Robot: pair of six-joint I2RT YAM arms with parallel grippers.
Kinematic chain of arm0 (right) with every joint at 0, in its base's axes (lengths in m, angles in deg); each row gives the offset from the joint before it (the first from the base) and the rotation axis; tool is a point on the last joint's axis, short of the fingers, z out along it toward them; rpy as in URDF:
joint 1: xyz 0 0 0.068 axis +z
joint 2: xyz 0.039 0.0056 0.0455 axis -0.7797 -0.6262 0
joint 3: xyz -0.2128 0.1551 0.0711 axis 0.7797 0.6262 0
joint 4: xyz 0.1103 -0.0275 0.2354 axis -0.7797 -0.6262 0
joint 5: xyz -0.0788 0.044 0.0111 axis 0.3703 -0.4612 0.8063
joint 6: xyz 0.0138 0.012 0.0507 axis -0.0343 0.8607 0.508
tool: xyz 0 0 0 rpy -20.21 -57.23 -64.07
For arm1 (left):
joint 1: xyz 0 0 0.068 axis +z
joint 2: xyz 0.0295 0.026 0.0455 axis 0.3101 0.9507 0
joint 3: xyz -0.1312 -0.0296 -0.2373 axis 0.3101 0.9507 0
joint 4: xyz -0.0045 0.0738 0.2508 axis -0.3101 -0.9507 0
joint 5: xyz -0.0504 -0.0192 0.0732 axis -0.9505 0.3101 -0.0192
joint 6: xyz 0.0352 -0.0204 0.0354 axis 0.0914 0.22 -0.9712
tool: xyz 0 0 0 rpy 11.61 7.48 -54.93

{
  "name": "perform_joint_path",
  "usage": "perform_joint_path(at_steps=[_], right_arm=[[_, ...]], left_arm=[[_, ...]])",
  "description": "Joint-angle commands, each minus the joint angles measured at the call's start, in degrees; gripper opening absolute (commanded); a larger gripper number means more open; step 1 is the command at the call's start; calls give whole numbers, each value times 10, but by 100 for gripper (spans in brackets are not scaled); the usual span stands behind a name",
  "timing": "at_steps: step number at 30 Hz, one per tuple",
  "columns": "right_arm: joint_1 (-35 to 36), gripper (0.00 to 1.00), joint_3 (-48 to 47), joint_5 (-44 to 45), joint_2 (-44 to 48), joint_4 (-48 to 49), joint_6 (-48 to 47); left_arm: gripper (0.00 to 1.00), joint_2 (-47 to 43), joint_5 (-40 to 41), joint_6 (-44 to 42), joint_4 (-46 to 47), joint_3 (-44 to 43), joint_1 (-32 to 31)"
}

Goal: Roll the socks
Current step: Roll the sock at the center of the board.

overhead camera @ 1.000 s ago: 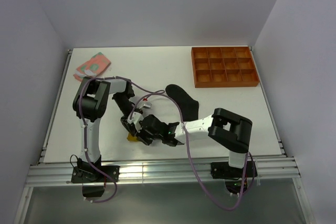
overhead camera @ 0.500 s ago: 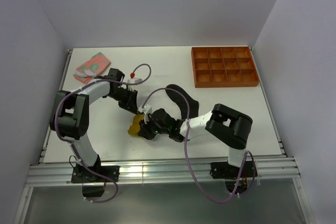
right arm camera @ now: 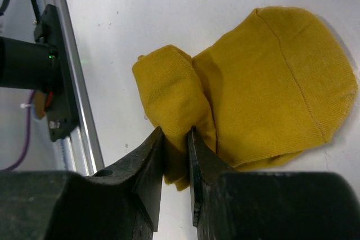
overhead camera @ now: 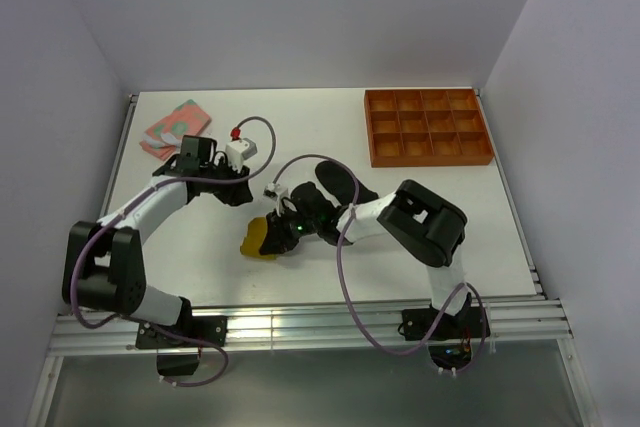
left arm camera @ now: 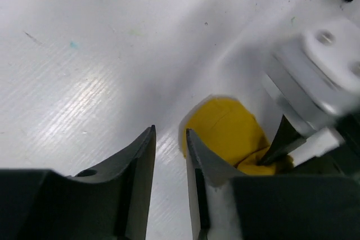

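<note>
The mustard-yellow sock point(overhead camera: 260, 239) lies partly folded near the table's front middle. In the right wrist view the sock point(right arm camera: 270, 82) has a rolled end. My right gripper point(right arm camera: 175, 130) is shut on that rolled end, and it shows in the top view point(overhead camera: 290, 227). My left gripper point(overhead camera: 236, 193) hovers just behind the sock. In the left wrist view the left gripper point(left arm camera: 170, 130) has a narrow gap with only table between its jaws, and the sock point(left arm camera: 225, 133) lies beside it. The black sock point(overhead camera: 340, 185) lies behind the right arm. The pink and green sock point(overhead camera: 177, 127) lies at the back left.
The orange tray point(overhead camera: 428, 127) with square compartments stands at the back right. The table's metal front rail point(right arm camera: 79, 111) runs close to the sock in the right wrist view. Both arms' cables loop over the table's middle.
My left gripper has pulled back from the yellow sock, up and toward the back. My right gripper has carried the sock's end a little away from the front edge.
</note>
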Motion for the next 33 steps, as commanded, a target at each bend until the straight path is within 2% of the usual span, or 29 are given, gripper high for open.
perform_joint_path(at_steps=[1, 7, 12, 20, 33], right_arm=[[-13, 12, -6, -23, -33, -131, 20], [-41, 12, -54, -55, -55, -194, 41], [-47, 12, -86, -67, -82, -232, 43], [-70, 12, -136, -88, -127, -278, 43], [-102, 12, -166, -120, -164, -329, 40]], left_arm=[[34, -79, 9, -119, 27, 33, 1], [48, -153, -51, -226, -21, 93, 2], [53, -173, -86, -272, -61, 107, 2], [56, -190, -116, -338, -109, 137, -8], [62, -208, -94, -376, -60, 200, -49]])
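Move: The yellow sock's middle lies about 10 cm back from the left hand, 3 cm to its right and 7 cm below. The right hand already pinches the roll at the sock's near edge; the sock's middle is some 2 cm ahead of that hand, 1 cm to its left and slightly below. The black sock lies about 11 cm ahead of the right hand and 20 cm to its right, just under its height. Back towards the base some 11 cm swings the left hand, rising a little and then sinking to just below its starting height, wrist turning clockwise about 30 degrees and fingers spreading to twice their gap, down to the left side of the yellow sock. Keeping its pinch, the right hand rolls nearly 30 degrees, forward side down, while creeping forward about 2 cm. ##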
